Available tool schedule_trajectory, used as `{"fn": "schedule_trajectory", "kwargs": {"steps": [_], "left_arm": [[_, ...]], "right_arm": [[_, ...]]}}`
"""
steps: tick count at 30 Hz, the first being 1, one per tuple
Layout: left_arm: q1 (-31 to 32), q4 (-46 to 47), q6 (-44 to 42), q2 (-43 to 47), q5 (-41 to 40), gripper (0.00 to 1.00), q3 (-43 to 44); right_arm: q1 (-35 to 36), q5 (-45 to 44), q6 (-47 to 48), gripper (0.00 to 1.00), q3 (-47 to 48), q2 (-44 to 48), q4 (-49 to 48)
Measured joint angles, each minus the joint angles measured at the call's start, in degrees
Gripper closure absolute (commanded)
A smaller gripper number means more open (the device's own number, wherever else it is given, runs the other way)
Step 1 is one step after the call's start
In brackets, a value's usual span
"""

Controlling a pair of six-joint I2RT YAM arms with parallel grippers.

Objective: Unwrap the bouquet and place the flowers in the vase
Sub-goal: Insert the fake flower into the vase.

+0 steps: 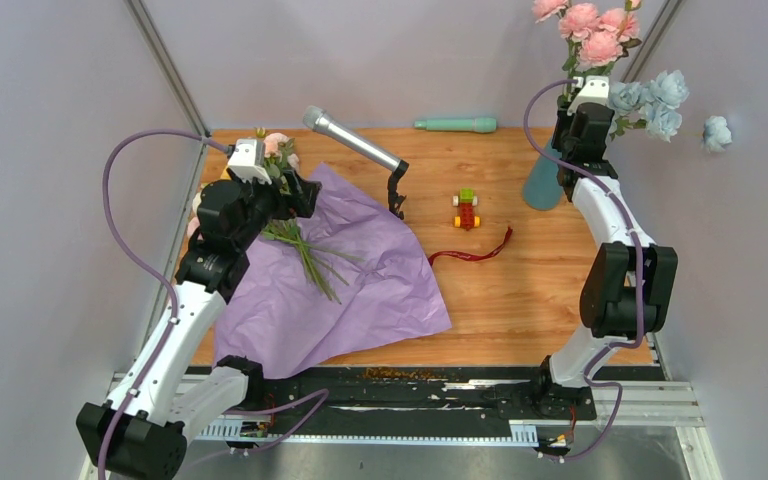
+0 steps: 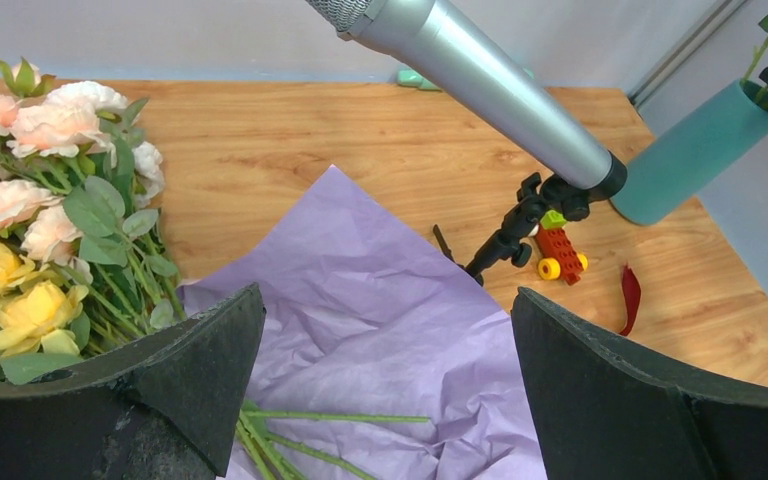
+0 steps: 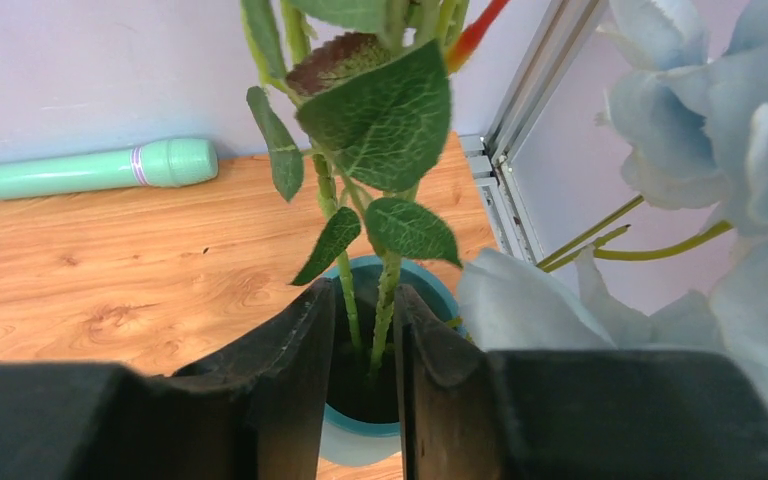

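The unwrapped bouquet lies on its spread lilac paper (image 1: 370, 285) at the left: cream, peach and yellow flowers (image 2: 30, 200) with thin green stems (image 1: 307, 255). My left gripper (image 2: 388, 295) hangs open well above the paper, its left finger over the stems (image 2: 340, 417). The teal vase (image 1: 543, 180) stands at the back right with pink roses (image 1: 590, 30) rising from it. My right gripper (image 3: 365, 295) sits right over the vase mouth (image 3: 360, 440). Its jaws are slightly parted, and two leafy stems (image 3: 385, 300) stand between them.
A silver microphone (image 1: 355, 140) on a black stand leans over the paper. A small brick toy car (image 1: 467, 210) and the dark red ribbon (image 1: 475, 252) lie mid-table. A mint-green rod (image 1: 455, 124) lies at the back edge. Pale blue flowers (image 1: 655, 100) hang beside the vase.
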State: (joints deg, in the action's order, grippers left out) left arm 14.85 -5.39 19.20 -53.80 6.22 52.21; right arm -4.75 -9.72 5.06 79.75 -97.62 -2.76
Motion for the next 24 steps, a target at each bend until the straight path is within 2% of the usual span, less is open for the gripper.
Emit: {"fn": "schedule_trajectory", "kwargs": {"steps": [12,24], "left_arm": [[-0.26,-0.02,0.09,0.0,1.33,0.0,0.04],[-1.03,0.07,0.24,-0.74,2.75,0.0,0.04]], "right_arm": [[0.0,0.37,-0.04,0.48,-1.75,0.57,0.0],[0.0,3.8,-2.14,0.42,-7.08,9.01,0.07]]}}
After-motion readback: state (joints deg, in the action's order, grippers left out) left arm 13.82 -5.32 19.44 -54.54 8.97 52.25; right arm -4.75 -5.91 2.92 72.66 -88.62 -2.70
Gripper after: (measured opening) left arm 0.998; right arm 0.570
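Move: The pink flowers' stems stand between my right fingers, which are already part open; they run down into the teal vase, whose middle is about 4 cm ahead, 1 cm right and 15 cm below. Blue petals hang some 13 cm right and 5 cm ahead, level with my fingers. The toy car is roughly 17 cm left and level fore-and-aft, 23 cm down. From my left hand the vase is about 24 cm ahead, 52 cm right and 21 cm below. I finish letting the stems go: my right hand all but stays over the vase and keeps opening, from about a quarter to a little over half wide, sinking around 1 cm. Then I draw it back about 3.5 cm and slightly left, and lift it some 3 cm from that low point, the open fingers backing off the stems. ##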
